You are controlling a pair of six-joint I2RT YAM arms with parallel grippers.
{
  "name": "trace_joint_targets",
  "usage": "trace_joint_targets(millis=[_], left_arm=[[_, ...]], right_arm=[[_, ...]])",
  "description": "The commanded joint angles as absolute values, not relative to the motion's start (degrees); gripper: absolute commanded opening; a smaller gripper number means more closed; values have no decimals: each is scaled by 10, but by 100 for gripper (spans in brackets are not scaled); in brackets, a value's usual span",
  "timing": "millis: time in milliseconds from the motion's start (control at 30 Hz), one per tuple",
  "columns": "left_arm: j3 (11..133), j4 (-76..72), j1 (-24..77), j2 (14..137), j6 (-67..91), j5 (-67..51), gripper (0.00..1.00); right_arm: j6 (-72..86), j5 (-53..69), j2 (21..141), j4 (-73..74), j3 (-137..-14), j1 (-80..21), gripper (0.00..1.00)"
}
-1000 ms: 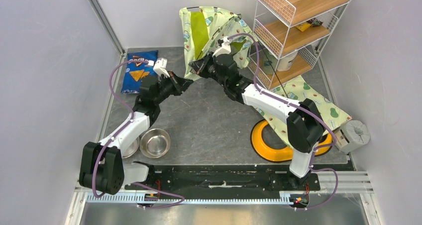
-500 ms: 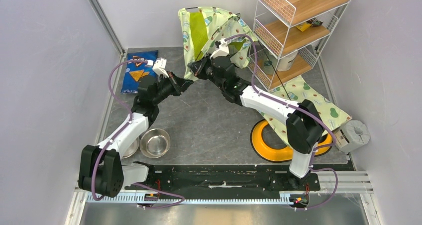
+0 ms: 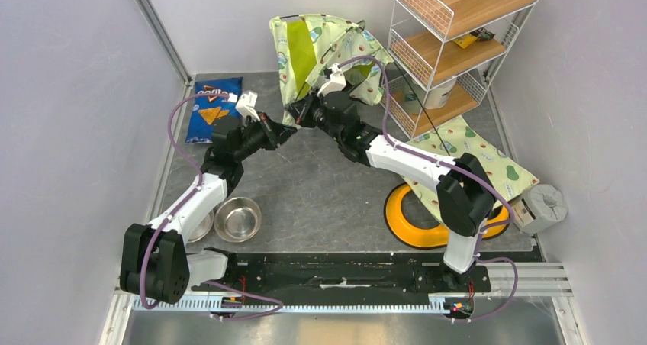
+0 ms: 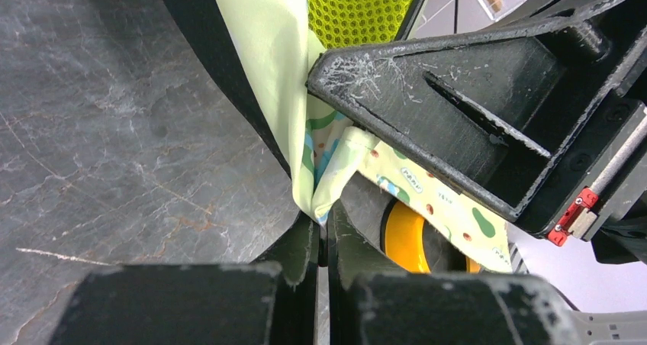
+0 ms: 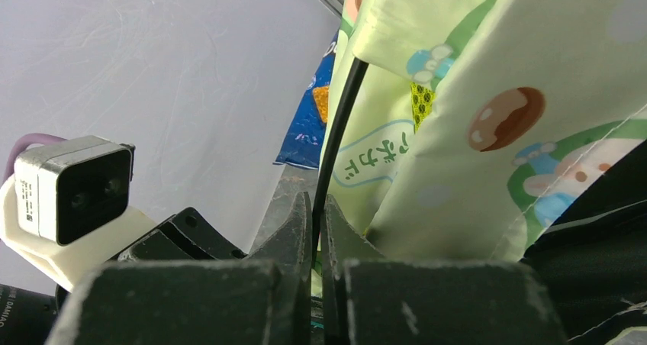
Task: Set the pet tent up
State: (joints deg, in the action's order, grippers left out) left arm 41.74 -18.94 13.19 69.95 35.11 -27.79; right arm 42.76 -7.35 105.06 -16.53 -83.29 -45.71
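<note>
The pet tent (image 3: pixel 320 47) stands half-raised against the back wall, pale-green printed fabric with a lime lining panel and thin black poles. At its lower left corner my left gripper (image 3: pixel 284 131) is shut on the fabric hem; in the left wrist view the folded tent corner (image 4: pixel 317 196) is pinched between the closed jaws (image 4: pixel 322 224). Just right of it, my right gripper (image 3: pixel 300 111) is shut on a black pole (image 5: pixel 336 131), which runs up from between the jaws (image 5: pixel 319 211) along the printed fabric (image 5: pixel 458 154).
A blue chip bag (image 3: pixel 212 110) lies at the back left. Two steel bowls (image 3: pixel 237 218) sit near the left arm. On the right are a wire shelf (image 3: pixel 450 40), a matching flat mat (image 3: pixel 477 158) over a yellow ring dish (image 3: pixel 406 219), and a grey roll (image 3: pixel 545 204).
My right gripper has shifted a little toward the front with the pole, and the tent's top has leaned left. The left gripper has barely moved.
</note>
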Motion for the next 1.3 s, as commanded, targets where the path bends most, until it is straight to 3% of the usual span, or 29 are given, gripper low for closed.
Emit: trace_joint_targets(millis=[0,300,633,900,1167,1267], left_arm=[[436,-158,134,676,315,-338,3],[413,-86,134,624,268,-263,37],[425,-3,134,566,224,-87,45],[439,13,134,571,221,-47,59],[440,15,132,575,228,-13,82],[443,21,133,581,233,-14,85]], right_arm=[[374,-126,1042,-169,-824,-443,0],[376,-120,1051,-144,-802,-450,0],[360,-82,1080,-133,-776,-479,2],[373,-99,1047,-80,-750,-484,39],[390,-124,1012,-3,-737,-484,59],[392,-133,993,17,-732,-484,63]])
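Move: The left gripper has the tent corner pinched right in its fingertips. For the right gripper, shut on the tent pole, that corner lies about 4 cm back and some 5 cm below, with the tent body about 15 cm ahead and 8 cm to its right, a little lower. From the left gripper, the chip bag is roughly 7 cm ahead and 29 cm left, the steel bowl some 28 cm back and 21 cm left, both about 20 cm down. Let go of the tent corner with the left gripper, ease it back a couple of centimetres, then swing it about 8 cm left, away from the tent, turning counter-clockwise while opening nearly wide. Meanwhile keep the right gripper shut on the pole and sink it about 13 cm, drawing back some 5 cm and rolling its left side down; late in the descent open it to let the pole go. ##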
